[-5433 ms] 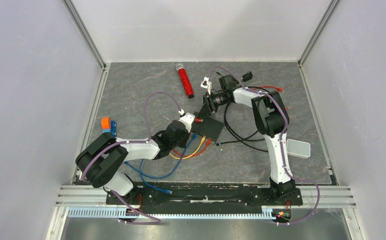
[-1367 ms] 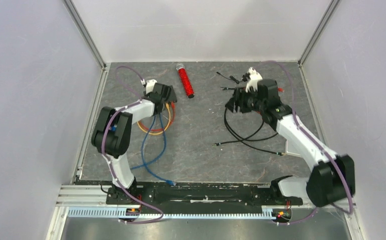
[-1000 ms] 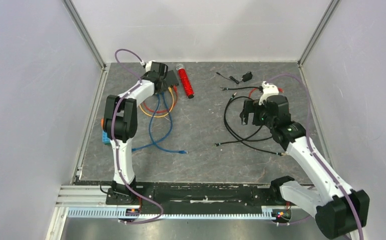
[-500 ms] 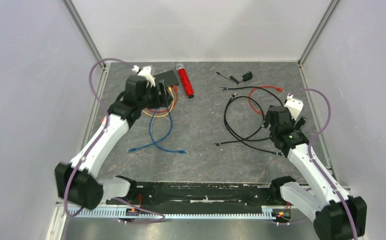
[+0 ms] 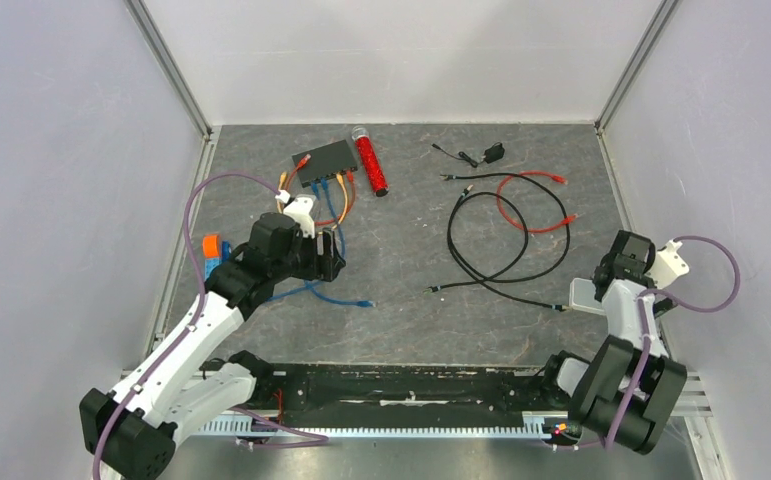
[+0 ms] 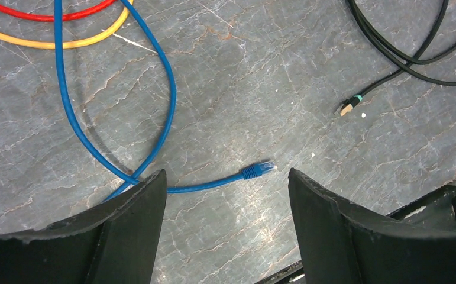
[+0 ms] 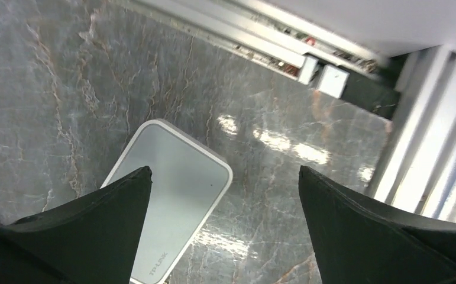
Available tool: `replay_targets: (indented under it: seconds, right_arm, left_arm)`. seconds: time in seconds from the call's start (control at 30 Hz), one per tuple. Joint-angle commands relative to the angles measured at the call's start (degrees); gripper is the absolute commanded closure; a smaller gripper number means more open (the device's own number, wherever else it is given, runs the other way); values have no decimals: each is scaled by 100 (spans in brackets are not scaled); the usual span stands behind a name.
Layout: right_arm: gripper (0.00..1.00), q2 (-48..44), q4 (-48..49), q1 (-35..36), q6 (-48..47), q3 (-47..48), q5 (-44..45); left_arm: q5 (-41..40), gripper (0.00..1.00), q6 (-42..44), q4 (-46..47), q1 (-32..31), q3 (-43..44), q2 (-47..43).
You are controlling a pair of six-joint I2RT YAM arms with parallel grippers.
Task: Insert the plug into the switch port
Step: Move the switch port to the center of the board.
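Note:
The black switch box lies flat at the far left of the mat. Red, orange and blue cables run out of the switch port row on its near edge. A loose blue plug lies on the mat at the end of a blue cable. My left gripper hangs open above the mat, the blue plug just beyond its tips, nothing between its fingers. My right gripper stands open and empty at the right edge.
A red glitter tube lies beside the switch. Black cables and a thin red cable loop at the centre right; one black plug lies free. A white TP-LINK box sits under the right gripper. An orange-blue item lies left.
The left arm has risen, its jaws opened, leaving the switch beside the red tube. The right arm has swung back to the right edge over the white box.

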Motion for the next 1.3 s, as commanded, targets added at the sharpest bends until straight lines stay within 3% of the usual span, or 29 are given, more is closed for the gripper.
replay_targets:
  seconds: [0.0, 0.13, 0.37, 0.57, 0.77, 0.97, 1.13, 1.27]
  right_arm:
    - [6, 409, 1011, -248, -447, -92, -1015]
    - [2, 663, 1543, -453, -910, -193, -1614]
    - [11, 975, 2147, -477, -1306, -549, -3073]
    - [17, 699, 2212, -194, -840, -1008, -4034]
    - [20, 422, 2228, 1152, -496, -1354, -3977]
    - [27, 478, 2409, 2955, 368, -1390, -3562]
    - [29, 928, 2717, 4669, 1264, -1012, -3205]
    - [27, 1726, 2840, 5548, 841, -246, -3025]
  left_arm:
    - [35, 20, 268, 61, -79, -21, -85]
    - [-124, 20, 302, 40, -75, -20, -165]
    - [-284, 20, 355, -42, -79, -52, -231]
    - [-15, 22, 195, -65, -76, -73, -196]
    - [787, 24, 14, 55, -75, -141, 62]
    - [792, 25, 121, 26, -79, -187, -14]
    - [835, 24, 127, 14, -75, -213, -30]
    - [900, 25, 105, -25, -75, -213, 1]
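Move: The switch port, the white box flat on the board, lies about 8 cm to the right hand's left, 5 cm ahead and 5 cm below it. A black cable's plug sits just past its left end, some 15 cm left and 3 cm ahead of the hand; a red plug lies roughly 21 cm ahead and 12 cm left. From the left hand the switch port is about 52 cm to the right, nearly level fore and aft and 15 cm below. The right hand's fingers come onto the switch port, one finger against its right edge, and sweep it left towards the middle of the board. The open hand first sinks about 4 cm while reaching forward, then swings mainly left, some 30 cm in all, turning counter-clockwise about 60 degrees as the fingers close by roughly a quarter. The left hand eases back and down a few centimetres. ##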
